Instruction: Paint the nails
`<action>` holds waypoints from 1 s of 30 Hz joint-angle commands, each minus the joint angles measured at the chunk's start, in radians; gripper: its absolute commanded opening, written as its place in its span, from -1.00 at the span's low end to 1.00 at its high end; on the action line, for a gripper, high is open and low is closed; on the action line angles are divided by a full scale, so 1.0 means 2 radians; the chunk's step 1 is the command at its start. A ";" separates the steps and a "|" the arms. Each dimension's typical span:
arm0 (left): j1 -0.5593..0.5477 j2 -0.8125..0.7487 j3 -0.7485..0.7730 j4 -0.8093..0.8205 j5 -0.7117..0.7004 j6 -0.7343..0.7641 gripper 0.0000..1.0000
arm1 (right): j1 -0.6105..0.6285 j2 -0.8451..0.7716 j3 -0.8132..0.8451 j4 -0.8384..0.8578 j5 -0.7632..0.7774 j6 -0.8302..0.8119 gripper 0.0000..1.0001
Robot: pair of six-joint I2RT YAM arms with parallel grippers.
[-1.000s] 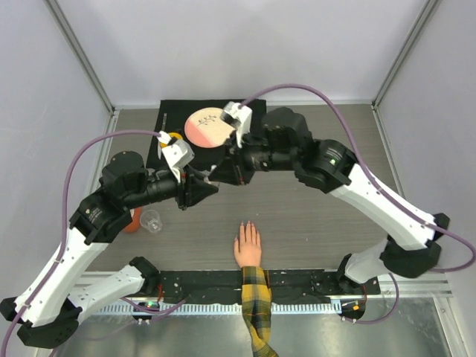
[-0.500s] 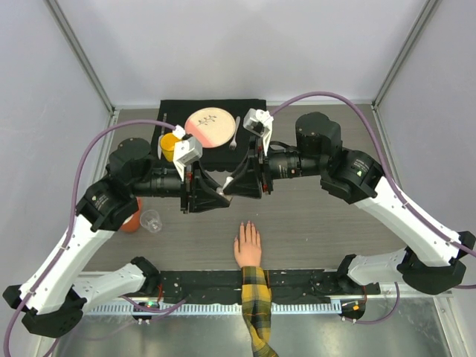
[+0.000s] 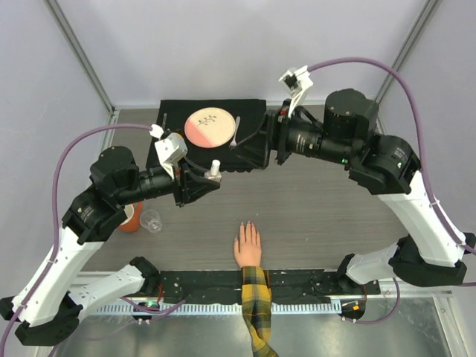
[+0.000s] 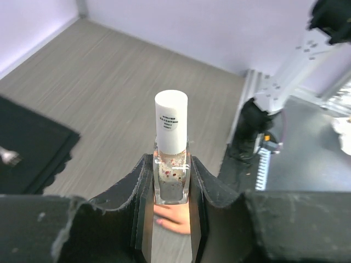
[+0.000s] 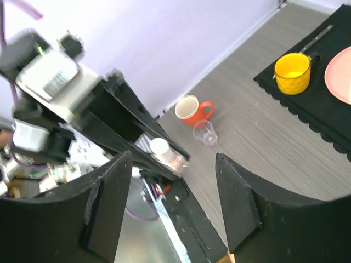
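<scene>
A flesh-coloured hand (image 3: 248,245) in a yellow-and-black plaid sleeve lies flat near the table's front edge, fingers pointing toward the back of the table. Its nails (image 3: 245,225) are tiny and pinkish. Above and left of it, my left gripper (image 3: 209,178) is shut on a small clear bottle (image 3: 214,170) with its white cap on. In the left wrist view the bottle (image 4: 171,150) stands upright in my gripper (image 4: 171,163), and the hand (image 4: 174,216) shows below it. My right gripper (image 3: 256,147) hangs open over the black mat's right end, apart from the bottle (image 5: 167,152).
A black mat (image 3: 169,123) at the back holds a pink plate (image 3: 209,126), a fork (image 3: 236,132) and a yellow cup (image 5: 292,72). An orange mug (image 3: 132,218) and a clear plastic cup (image 3: 151,220) stand at the left.
My right gripper has opened and pulled back up and to the right, away from the bottle's cap. The left gripper keeps the bottle and has risen slightly.
</scene>
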 commanded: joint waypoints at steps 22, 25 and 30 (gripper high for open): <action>0.003 0.011 -0.002 -0.019 -0.081 0.043 -1.00 | 0.040 0.151 0.145 -0.112 0.069 0.033 -0.33; 0.003 0.012 0.000 -0.020 -0.066 0.044 -1.00 | 0.040 0.150 0.138 -0.109 0.051 0.026 -0.42; 0.003 0.018 0.017 -0.031 -0.037 0.041 -0.99 | 0.034 0.142 0.119 -0.109 0.020 0.004 -0.51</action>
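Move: The white cap tops the nail polish bottle pinched in the left fingers, about 3 cm above the left hand point, level ahead and 1 cm to its right. From the open right hand the cap lies some 6 cm left, 1 cm back and 4 cm below. The human hand on the table is straight below the cap in depth, 7 cm right of it and about 41 cm down. The clear glass stands on the table 9 cm ahead of the cap and roughly 25 cm left. The bottle, still pinched upright by the left hand, goes about 4 cm forward and 3 cm down in the first part, turning some 10 degrees counter-clockwise, then stays nearly in place. The right hand rises briefly, then sinks about 9 cm while reaching 5 cm left and a little forward to the cap, its fingers tipping down some 15 degrees and closing from wide to narrow around it. ##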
